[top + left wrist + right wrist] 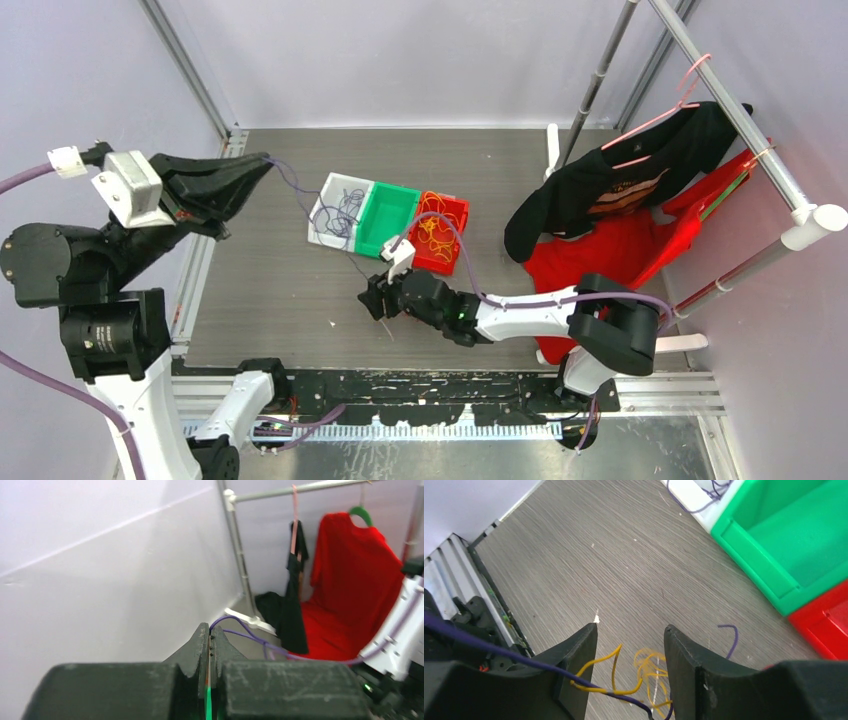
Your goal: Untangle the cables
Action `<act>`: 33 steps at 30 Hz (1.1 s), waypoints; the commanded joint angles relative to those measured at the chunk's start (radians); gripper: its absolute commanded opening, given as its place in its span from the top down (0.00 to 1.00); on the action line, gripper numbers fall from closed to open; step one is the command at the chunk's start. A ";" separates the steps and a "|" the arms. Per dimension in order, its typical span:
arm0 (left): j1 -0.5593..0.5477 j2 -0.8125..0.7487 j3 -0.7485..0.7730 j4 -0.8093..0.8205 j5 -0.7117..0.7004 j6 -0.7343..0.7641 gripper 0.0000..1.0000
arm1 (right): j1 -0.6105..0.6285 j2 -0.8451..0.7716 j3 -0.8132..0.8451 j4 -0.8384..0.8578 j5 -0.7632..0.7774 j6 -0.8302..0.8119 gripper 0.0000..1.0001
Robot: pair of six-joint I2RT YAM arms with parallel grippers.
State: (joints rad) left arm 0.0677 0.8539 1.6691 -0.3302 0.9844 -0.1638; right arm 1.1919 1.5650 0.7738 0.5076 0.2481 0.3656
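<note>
My left gripper (268,160) (209,630) is raised at the far left, shut on a thin purple cable (290,180) (250,632) that runs down to the white bin (318,215). More purple cables lie in that bin. Orange-yellow cables (435,235) fill the red bin (462,210). My right gripper (372,300) (631,630) hovers low over the table in front of the bins. Its jaws stand apart, with a small tangle of yellow strands (649,662) and a purple strand (524,656) between them. I cannot tell whether the pads touch them.
A green bin (392,212) (794,535) sits between the white and red ones. A short purple end sticks out past a finger of my right gripper. At the right, a black shirt (600,185) and a red shirt (620,250) hang from a rail (740,130).
</note>
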 commanded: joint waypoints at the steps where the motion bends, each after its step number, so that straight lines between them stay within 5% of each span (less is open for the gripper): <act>1: 0.006 0.030 0.059 0.105 -0.237 -0.024 1.00 | 0.005 -0.006 -0.042 0.093 0.055 0.020 0.44; 17: 0.007 0.141 0.218 0.168 -0.483 -0.016 1.00 | 0.004 0.026 -0.140 0.154 0.042 0.093 0.45; 33: 0.006 0.208 -0.046 0.198 -0.502 0.101 1.00 | 0.005 -0.208 -0.048 -0.066 0.034 0.073 0.40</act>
State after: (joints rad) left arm 0.0677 1.0302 1.6459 -0.2066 0.5056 -0.0879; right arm 1.1919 1.4395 0.6662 0.5037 0.2779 0.4507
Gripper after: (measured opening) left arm 0.007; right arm 0.595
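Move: My left hand, high up with the purple cable still pinched in it, has the white bin roughly 35 cm ahead, level sideways and about 55 cm below; the green bin is some 12 cm right of the white one. From my right hand, the yellow cable hangs about 2 cm ahead, 2 cm left and 4 cm below, caught on the purple one. The red cable lies about 8 cm ahead of that hand, 7 cm right and 13 cm down. I draw the purple cable up and away with my left hand, climbing about 9 cm while easing forward and left, then carry it forward and back down, swinging the closed fingers some 25 degrees counter-clockwise. Meanwhile my right hand, half open around the cables, sinks about 6 cm and shifts slightly right, then rises again empty. ##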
